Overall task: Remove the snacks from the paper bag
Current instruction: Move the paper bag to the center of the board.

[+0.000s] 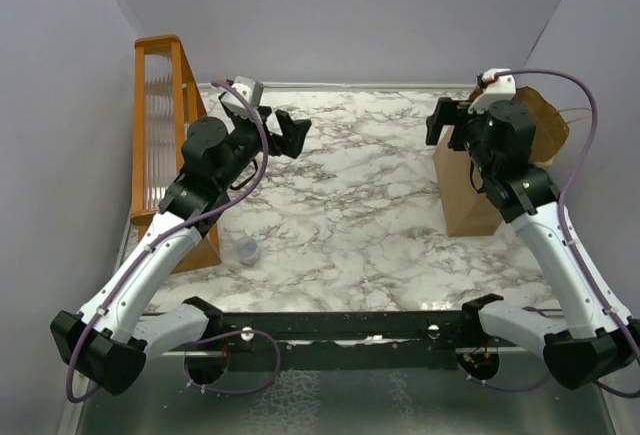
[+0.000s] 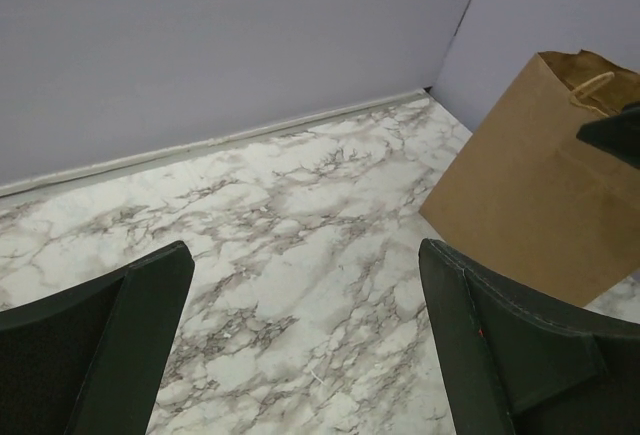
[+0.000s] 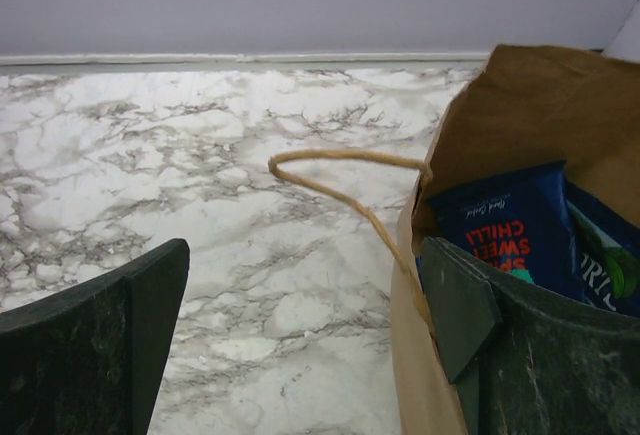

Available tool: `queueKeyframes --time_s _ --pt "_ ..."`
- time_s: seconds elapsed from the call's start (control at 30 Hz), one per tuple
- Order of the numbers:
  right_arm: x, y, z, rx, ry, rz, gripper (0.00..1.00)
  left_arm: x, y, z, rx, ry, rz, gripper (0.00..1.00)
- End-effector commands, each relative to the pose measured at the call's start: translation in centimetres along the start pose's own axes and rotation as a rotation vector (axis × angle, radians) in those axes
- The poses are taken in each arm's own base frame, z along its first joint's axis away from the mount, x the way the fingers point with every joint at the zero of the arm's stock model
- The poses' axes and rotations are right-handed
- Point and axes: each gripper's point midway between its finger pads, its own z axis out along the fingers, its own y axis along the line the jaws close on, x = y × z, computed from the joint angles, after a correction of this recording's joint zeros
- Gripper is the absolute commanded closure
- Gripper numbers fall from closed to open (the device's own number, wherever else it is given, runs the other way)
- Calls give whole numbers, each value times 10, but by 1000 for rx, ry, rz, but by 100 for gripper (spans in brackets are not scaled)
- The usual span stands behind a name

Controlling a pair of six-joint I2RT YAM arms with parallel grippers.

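The brown paper bag (image 1: 463,198) stands upright at the table's right side, mouth open. In the right wrist view the bag (image 3: 530,95) holds a dark blue snack packet with red print (image 3: 510,223) and a second blue packet (image 3: 608,267) beside it. One twisted handle (image 3: 340,168) hangs out over the marble. My right gripper (image 3: 305,330) is open over the bag's left rim, with one finger (image 3: 465,320) above the mouth and the other outside; it also shows from above (image 1: 447,118). My left gripper (image 1: 286,133) is open and empty above the table's middle, and the bag (image 2: 540,195) lies to its right.
An orange wooden rack (image 1: 160,135) stands along the left edge beside my left arm. A small clear round cap (image 1: 247,250) lies on the marble near the rack's foot. Grey walls close the back and both sides.
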Motion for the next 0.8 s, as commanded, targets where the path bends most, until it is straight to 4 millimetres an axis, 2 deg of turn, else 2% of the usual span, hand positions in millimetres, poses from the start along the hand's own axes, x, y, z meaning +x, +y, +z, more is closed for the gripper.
queueKeyframes --time_s 0.0,0.07,0.2,0.37,0.77 --pt "-21 -4 7 23 13 -69 1 -4 -15 0 83 -33 31 1" --pt "-29 -6 11 40 24 -86 1 -1 -15 -1 85 -28 36 1" --pt "-29 -17 18 116 88 -116 1 -1 -15 -2 87 -36 43 1" --pt "-35 -2 12 23 59 -106 17 0 -17 -1 99 -34 33 1" --pt "-20 -4 40 65 60 -89 25 15 -20 7 124 5 13 2"
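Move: The paper bag stands close under the right hand: its middle is about 7 cm right, 3 ahead and 15 below. Its left handle sticks up just beyond the open fingertips, some 4 cm ahead, 1 right and 2 lower, and the blue snack packet inside lies roughly 8 cm ahead, 6 right and 8 below. From the left hand the bag's middle is about 33 cm right, 5 ahead and 20 lower. Forward and up together, about 3 cm each way, the right hand goes along the bag's left rim with the handle still between its open fingers. It then starts closing them, by about a quarter of their opening, as it eases back slightly, sinks 1 cm or so and creeps forward again. The hand rolls its left side down and tips nose-down, both by some 5 degrees. ##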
